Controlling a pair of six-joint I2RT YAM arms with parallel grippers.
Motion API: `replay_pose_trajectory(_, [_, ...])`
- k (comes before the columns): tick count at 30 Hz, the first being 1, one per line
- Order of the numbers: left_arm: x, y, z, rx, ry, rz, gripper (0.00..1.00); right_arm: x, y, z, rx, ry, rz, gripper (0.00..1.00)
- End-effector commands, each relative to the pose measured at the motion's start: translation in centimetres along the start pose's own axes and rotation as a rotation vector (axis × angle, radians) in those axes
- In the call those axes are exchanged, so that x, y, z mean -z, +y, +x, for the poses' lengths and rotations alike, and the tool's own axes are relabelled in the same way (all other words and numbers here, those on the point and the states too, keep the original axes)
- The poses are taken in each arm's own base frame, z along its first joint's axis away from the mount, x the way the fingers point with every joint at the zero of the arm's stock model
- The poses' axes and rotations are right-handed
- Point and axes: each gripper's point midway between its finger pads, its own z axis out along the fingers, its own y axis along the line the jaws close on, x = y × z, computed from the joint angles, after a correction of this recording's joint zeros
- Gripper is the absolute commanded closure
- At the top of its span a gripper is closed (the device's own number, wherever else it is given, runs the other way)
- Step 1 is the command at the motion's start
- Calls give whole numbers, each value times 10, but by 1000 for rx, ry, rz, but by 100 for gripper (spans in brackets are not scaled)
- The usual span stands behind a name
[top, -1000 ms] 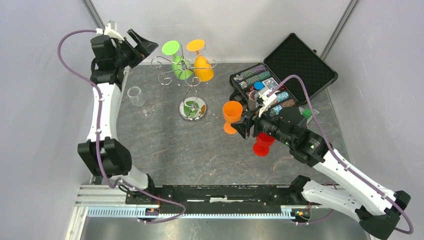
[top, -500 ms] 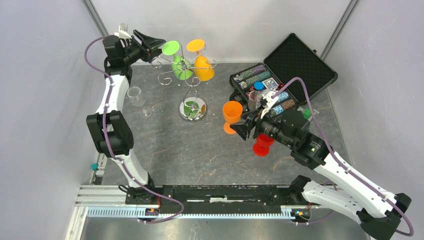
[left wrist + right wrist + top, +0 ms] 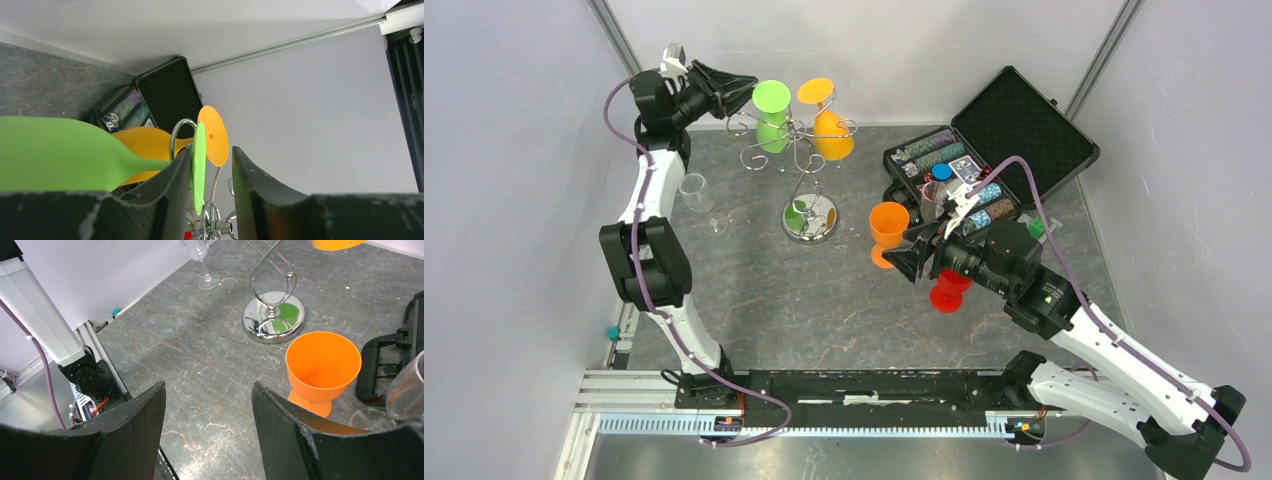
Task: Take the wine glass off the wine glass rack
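Observation:
The wine glass rack (image 3: 796,130) is a chrome wire stand on a round shiny base (image 3: 810,218). A green wine glass (image 3: 772,132) hangs upside down from it, beside a yellow-orange one (image 3: 832,135). My left gripper (image 3: 746,85) is high at the back left, with its jaws either side of the green foot (image 3: 199,170). The disc lies against the left finger (image 3: 172,190), and a gap shows to the right finger (image 3: 250,185). My right gripper (image 3: 909,262) hovers open over the table with nothing in it (image 3: 209,385).
An orange cup (image 3: 888,225) stands upright just left of the right gripper, a red glass (image 3: 949,290) under that arm. A clear glass (image 3: 694,190) stands at the left. An open black case (image 3: 1024,125) of chips lies at the back right.
My left gripper swung right to the green glass's foot and its jaws narrowed around it. The green glass shifted slightly left on the rack. The right arm barely moved.

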Motion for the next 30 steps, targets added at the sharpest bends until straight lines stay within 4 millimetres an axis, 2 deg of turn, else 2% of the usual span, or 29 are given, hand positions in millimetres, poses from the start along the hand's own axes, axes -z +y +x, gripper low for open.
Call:
replay_pose_trajectory(1, [0,-5,9,13,47,25,59,2,4,-12,1,-53,-19,32])
replay_pose_trajectory(9, [0,17,17,-4,70,-40,61,2,3,-9,0,-53,-12,32])
replay_pose_trajectory(11, [0,18,18,-2,75,-41,66,2,2,-9,0,-52,-10,32])
replay_pose_trajectory(15, [1,16,18,-4,69,-41,83,2,2,-8,2,-52,-8,32])
replay_pose_trajectory(19, [2,6,17,-16,66,-29,97,2,1,-8,1,-52,-6,32])
replay_pose_trajectory(23, [2,-8,14,-22,51,4,98,3,1,-8,1,-54,-2,32])
replay_pose_trajectory(30, [6,-59,0,7,-34,202,98,4,0,-9,0,-60,2,32])
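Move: The foot of the upside-down green glass lies just past the left fingertips: about 4 cm to the right, 1 cm back and 2 cm below the hand point. The yellow glass's foot is some 12 cm right and 1 cm back, also about 2 cm lower; the rack's hub is roughly 8 cm right, 8 cm back and 2 cm lower. From the right hand, the green foot lies about 30 cm ahead, 25 cm left and 5 cm higher. Straight down by a little over 2 cm, half open, the left hand brings its fingers level with the green glass's foot, one finger above the disc and one below. They then shut and pinch its near edge, and the hand starts back up, rising nearly 2 cm with the foot held and the fingers still pointing forward and right. ##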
